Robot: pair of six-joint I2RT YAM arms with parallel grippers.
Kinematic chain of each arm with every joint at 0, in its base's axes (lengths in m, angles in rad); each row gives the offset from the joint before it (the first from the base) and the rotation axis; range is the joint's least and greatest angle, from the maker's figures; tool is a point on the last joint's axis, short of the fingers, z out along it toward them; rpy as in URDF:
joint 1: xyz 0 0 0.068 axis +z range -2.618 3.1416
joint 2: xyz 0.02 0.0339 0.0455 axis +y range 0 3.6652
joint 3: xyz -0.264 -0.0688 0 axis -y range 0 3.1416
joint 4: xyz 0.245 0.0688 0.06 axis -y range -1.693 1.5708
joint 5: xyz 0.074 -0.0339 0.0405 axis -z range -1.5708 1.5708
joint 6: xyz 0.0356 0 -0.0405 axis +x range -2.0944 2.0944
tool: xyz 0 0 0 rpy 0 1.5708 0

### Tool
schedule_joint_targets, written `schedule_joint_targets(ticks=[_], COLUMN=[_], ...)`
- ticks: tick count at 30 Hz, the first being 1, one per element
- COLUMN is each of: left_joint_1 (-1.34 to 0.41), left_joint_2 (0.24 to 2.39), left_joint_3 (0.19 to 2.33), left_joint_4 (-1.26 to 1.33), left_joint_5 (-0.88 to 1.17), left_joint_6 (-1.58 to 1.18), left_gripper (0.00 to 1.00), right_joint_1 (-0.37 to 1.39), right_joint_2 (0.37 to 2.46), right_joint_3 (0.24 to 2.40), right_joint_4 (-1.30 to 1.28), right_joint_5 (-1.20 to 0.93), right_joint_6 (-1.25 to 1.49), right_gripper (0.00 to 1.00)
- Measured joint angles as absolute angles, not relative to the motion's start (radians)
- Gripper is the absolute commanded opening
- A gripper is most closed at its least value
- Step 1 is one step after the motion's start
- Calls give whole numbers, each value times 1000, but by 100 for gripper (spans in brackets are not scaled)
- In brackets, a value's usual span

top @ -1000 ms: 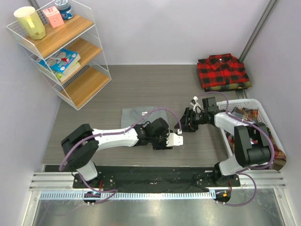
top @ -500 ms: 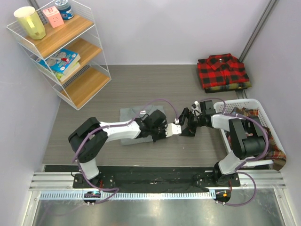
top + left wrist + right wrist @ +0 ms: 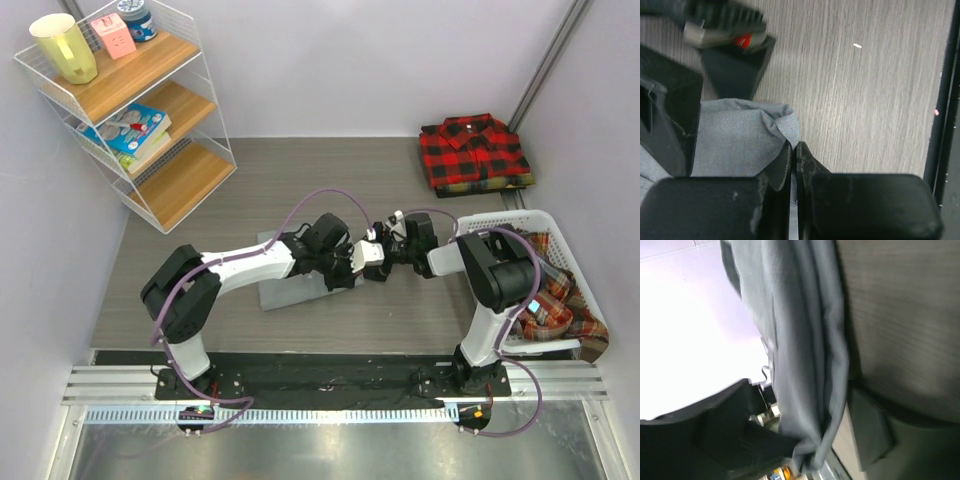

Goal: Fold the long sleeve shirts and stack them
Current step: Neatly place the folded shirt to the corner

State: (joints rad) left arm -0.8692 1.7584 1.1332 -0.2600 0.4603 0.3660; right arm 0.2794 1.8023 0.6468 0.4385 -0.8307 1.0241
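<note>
The plain grey shirt (image 3: 283, 290) lies folded on the table under my left arm. My left gripper (image 3: 372, 262) is shut on a corner of it. In the left wrist view the jaws (image 3: 794, 148) pinch a fold of the grey shirt (image 3: 735, 145) just above the wood. My right gripper (image 3: 392, 252) stands open right against the left one. Its finger (image 3: 869, 432) sits beside the hanging grey shirt (image 3: 805, 355) without pinching it. A red-and-black checked shirt (image 3: 474, 152) lies folded at the back right.
A white basket (image 3: 500, 219) at the right holds plaid shirts (image 3: 560, 300), some spilling over its near corner. A wire shelf rack (image 3: 140, 120) with a cup, box and books stands at the back left. A black rail (image 3: 945, 115) edges the table.
My left gripper shut on the grey shirt's corner and pulled it up and away from the near edge. My right gripper opened and moved left to meet it.
</note>
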Motion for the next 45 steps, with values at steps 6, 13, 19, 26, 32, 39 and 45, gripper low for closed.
schedule_joint_targets(ticks=[6, 13, 19, 26, 32, 39, 45], left_joint_1=[-851, -824, -800, -696, -605, -595, -595], left_joint_2=[1735, 1723, 1722, 1625, 1544, 1534, 1534], left_joint_3=[1151, 1167, 1200, 1255, 1253, 1203, 1169], left_joint_4=[-284, -292, -370, -616, -785, -826, -818], left_joint_5=[487, 520, 526, 595, 599, 548, 505], left_joint_6=[366, 359, 337, 321, 325, 266, 220], left_gripper=[0, 4, 69, 100, 100, 100, 100], right_joint_1=[314, 367, 378, 260, 130, 32, -2], right_joint_2=[1922, 2029, 2044, 2039, 2058, 2300, 2391], right_joint_3=[665, 728, 862, 1232, 1601, 2193, 2399], right_joint_4=[676, 808, 572, 44, -327, -645, -782], right_joint_5=[-789, -670, -607, -474, -374, -288, -207], right_joint_6=[1159, 1268, 1172, 755, 337, -41, -187], right_gripper=[68, 21, 1, 1, 1, 1, 1])
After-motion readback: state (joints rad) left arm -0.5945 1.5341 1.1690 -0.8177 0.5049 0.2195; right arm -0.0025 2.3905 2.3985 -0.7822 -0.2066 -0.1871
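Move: The grey folded shirt's right edge is already between the right hand's open fingers; the shirt's middle lies about 16 cm to that hand's left, level with it ahead, some 3 cm below. From the same hand, the plaid stack in the corner lies roughly 31 cm ahead and 31 cm right, 2 cm below, and the basket some 45 cm right and 4 cm back. The left hand pinches the shirt's right side; the shirt's middle is about 11 cm to its left, 3 cm ahead, 5 cm below. The right fingers shut on the shirt's edge after easing forward and left about 5 cm and sinking slightly, while the left hand, still pinching, raises its part 2–3 cm. The left then opens wide, lets go and draws about 12 cm left. The right carries the shirt forward and right, rising, towards the plaid stack, swinging from leftward to forward-and-down pointing. ##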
